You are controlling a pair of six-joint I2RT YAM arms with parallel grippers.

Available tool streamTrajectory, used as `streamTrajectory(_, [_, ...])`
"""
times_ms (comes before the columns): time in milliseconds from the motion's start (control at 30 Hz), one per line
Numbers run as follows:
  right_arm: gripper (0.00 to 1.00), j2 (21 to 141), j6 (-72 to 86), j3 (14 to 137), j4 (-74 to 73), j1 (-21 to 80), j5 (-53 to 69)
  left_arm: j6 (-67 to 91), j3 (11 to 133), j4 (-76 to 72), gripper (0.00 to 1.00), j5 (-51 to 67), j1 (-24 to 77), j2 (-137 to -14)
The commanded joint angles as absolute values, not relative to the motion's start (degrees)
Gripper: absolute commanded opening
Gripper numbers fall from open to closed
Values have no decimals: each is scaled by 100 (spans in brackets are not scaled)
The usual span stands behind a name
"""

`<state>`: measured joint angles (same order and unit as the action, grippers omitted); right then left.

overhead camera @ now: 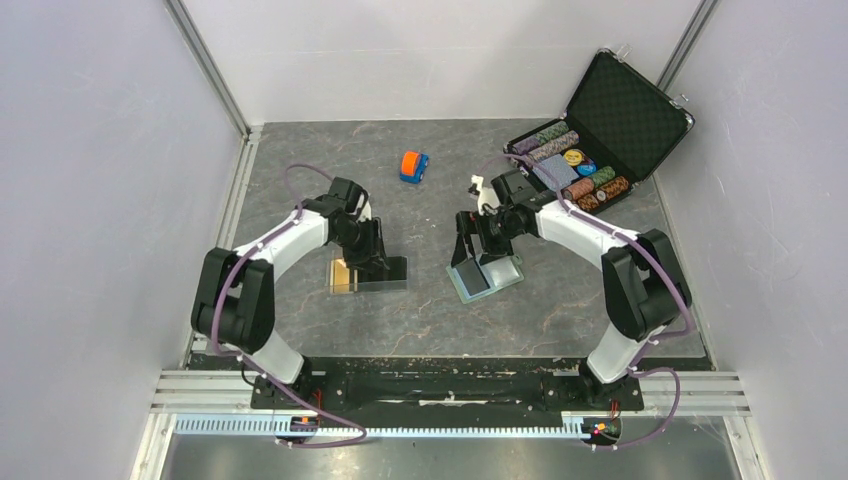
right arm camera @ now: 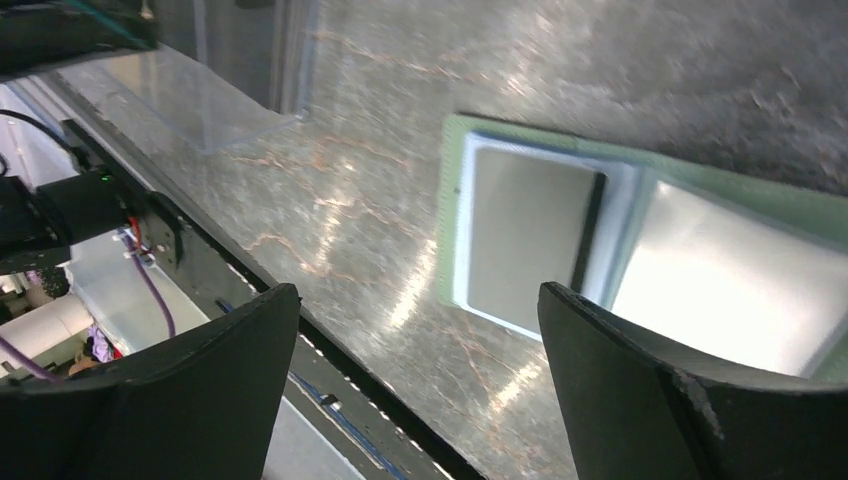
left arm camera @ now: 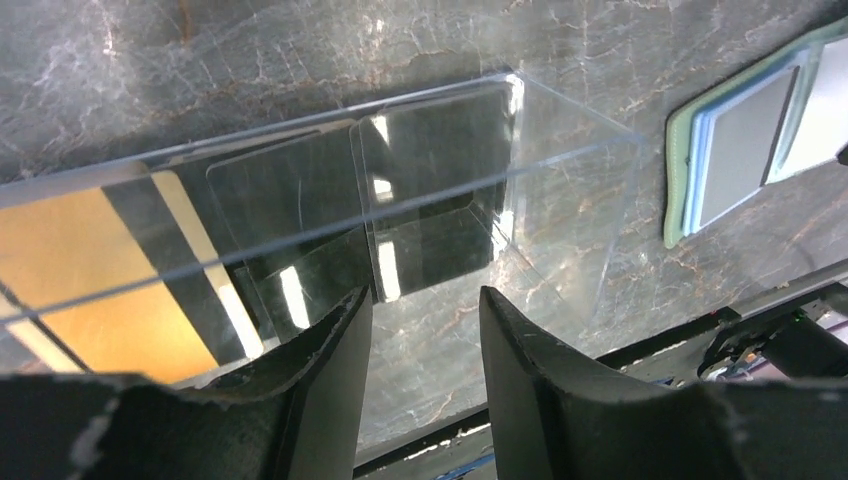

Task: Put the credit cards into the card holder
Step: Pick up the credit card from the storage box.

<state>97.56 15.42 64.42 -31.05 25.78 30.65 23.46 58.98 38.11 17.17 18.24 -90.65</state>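
The credit cards lie in a clear plastic tray (overhead camera: pixel 396 272): an orange-gold card (left arm camera: pixel 80 270) at its left end and two glossy black cards (left arm camera: pixel 290 200) (left arm camera: pixel 440 150) overlapping beside it. My left gripper (left arm camera: pixel 425 300) hangs just above the tray's near wall by the black cards, jaws partly apart with nothing between them. The sage-green card holder (overhead camera: pixel 503 270) lies open and flat, pale blue inside. A dark flat rectangle (right arm camera: pixel 525 240) shows under its clear left pocket. Just above the holder's far-left corner my right gripper (right arm camera: pixel 415 290) stands wide open and empty.
An orange-and-blue toy car (overhead camera: pixel 414 166) sits further back in the middle. An open black chip case (overhead camera: pixel 600 130) with rows of chips stands at the back right. Grey walls close in on both sides. The black mounting rail runs along the near edge.
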Motion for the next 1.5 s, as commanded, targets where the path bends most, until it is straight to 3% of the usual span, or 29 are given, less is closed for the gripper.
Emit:
streamTrajectory(0, [90,10062,1667,7083,-2935,2820,3355,2302,6132,3410,50,1949,1826,-9401])
streamTrajectory(433, [78,11494,2653,8164,-2008,3698,4026,2521,6029,3194,41,1429,1925,-10003])
streamTrajectory(600, [61,11834,2698,8292,-1998,3787,4148,2554,6086,3037,28,1695,2207,-10090])
streamTrajectory(767, [42,11908,2750,8325,-1975,3805,4166,2653,6165,3023,9,1646,2401,-10012])
streamTrajectory(867, [31,11900,2743,8298,-1963,3806,4166,2604,6284,3188,4,1498,2438,-9983])
streamTrajectory(1067, [18,11881,2759,8284,-1941,3811,4182,2513,6466,3357,2,1382,2468,-9922])
streamTrajectory(1467, [12,11824,2733,8295,-1962,3823,4116,2429,6768,3588,2,1351,2513,-9847])
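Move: The black cards in the right part of the storage box lie about 3 cm to the left hand's right, straight below by some 5 cm. The yellow card is about 5 cm to that hand's left and 1 cm back, and the card holder about 24 cm to its right and 2 cm back. From the right hand, the box's right end is roughly 15 cm left, 1 cm back and 5 cm below. The holder lies about 3 cm back and 7 cm below it. Leftward in a low arc, some 13 cm, the right hand leaves the card holder, tips down onto the box's near right corner and closes most of the way, pinching it and keeping hold. Meanwhile the left hand sinks about 4 cm into the box, slides 2.5 cm right as its fingers shut by the near wall, on a card's edge, then eases up about 1 cm. ##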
